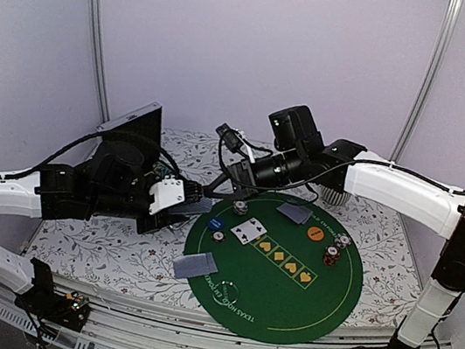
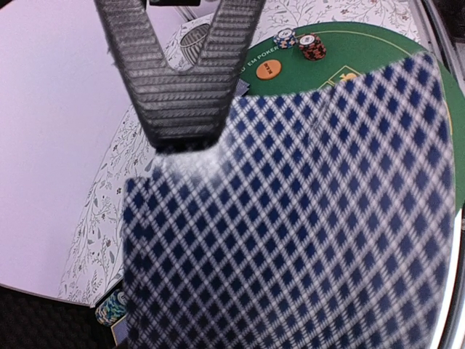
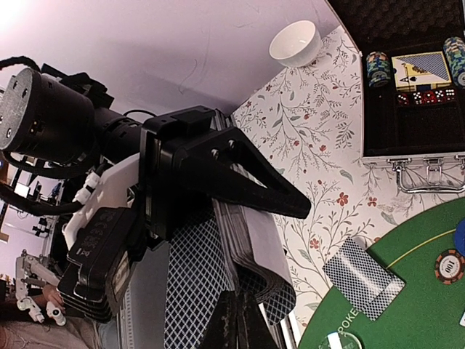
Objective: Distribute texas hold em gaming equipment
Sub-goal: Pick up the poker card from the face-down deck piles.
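Observation:
My left gripper (image 1: 196,199) is shut on a deck of grey-blue-backed playing cards (image 3: 251,240) and holds it above the table's floral cloth, left of the green poker mat (image 1: 283,299). My right gripper (image 3: 243,326) is shut on the deck's top card (image 2: 305,218), which fills the left wrist view and hides my left fingers. The right fingers (image 2: 182,109) pinch its far edge. On the mat lie face-down cards (image 1: 195,266), more face-down cards (image 1: 295,212), a face-up card (image 1: 248,229), chip stacks (image 1: 331,256), and blue (image 1: 216,223), orange (image 1: 315,233) and white (image 1: 218,235) discs.
The open aluminium case (image 3: 407,94) holds more chips and cards at the back left of the table. The ribbed cup (image 3: 296,42) stands at the back, behind the right arm. Both arms meet over the mat's left rim.

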Robot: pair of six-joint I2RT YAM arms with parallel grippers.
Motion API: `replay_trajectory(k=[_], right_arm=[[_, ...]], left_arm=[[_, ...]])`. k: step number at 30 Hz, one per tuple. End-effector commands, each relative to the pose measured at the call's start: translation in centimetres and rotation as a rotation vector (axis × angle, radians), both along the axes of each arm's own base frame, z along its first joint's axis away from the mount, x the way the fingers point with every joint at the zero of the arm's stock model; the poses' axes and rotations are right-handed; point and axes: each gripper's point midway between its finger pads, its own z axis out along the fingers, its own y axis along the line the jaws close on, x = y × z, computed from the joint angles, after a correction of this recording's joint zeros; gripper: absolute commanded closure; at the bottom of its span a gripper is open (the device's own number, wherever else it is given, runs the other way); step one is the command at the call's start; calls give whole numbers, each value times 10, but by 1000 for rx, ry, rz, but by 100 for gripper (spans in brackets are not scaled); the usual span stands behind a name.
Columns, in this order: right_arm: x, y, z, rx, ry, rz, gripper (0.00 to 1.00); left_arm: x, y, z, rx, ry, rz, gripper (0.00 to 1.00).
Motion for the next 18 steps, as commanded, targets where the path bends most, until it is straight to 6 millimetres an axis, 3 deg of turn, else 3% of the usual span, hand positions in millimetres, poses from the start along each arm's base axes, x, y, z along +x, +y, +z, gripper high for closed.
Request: replay_trajectory(k=[1,5,12,18], right_arm=[[5,-7,3,7,4,-1,98],[6,-13,13,27,-11,-2,98],[6,-29,58,103,-104,-23,98],[26,-62,91,114,-232,-180,98]], left_arm=[[2,-1,4,-21,-9,-3,58],[2,-1,4,-21,-10,-3,58],[1,-2,4,-23,-5,-11,57],[1,-2,4,-23,-4,-10,58]])
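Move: The top card of the face-down deck is already pinched by the right fingertips near its forward right corner; its middle lies about 3 cm back, 3 cm left and 1 cm below that hand. From the left hand, which clamps the deck, it is some 2 cm right and 1 cm ahead, nearly level. Some 25 cm below the right hand, the face-down pair is almost straight underneath (1 cm back, 1 cm left) and the small blind disc 12 cm ahead, level sideways. The pinched card is drawn off the deck by the right hand, which first eases about 1 cm forward, then goes quickly up some 6 cm and 3 cm to the right, away from the deck, fingers staying shut and tips lifting a little. The left hand stays put and keeps its hold on the deck. ##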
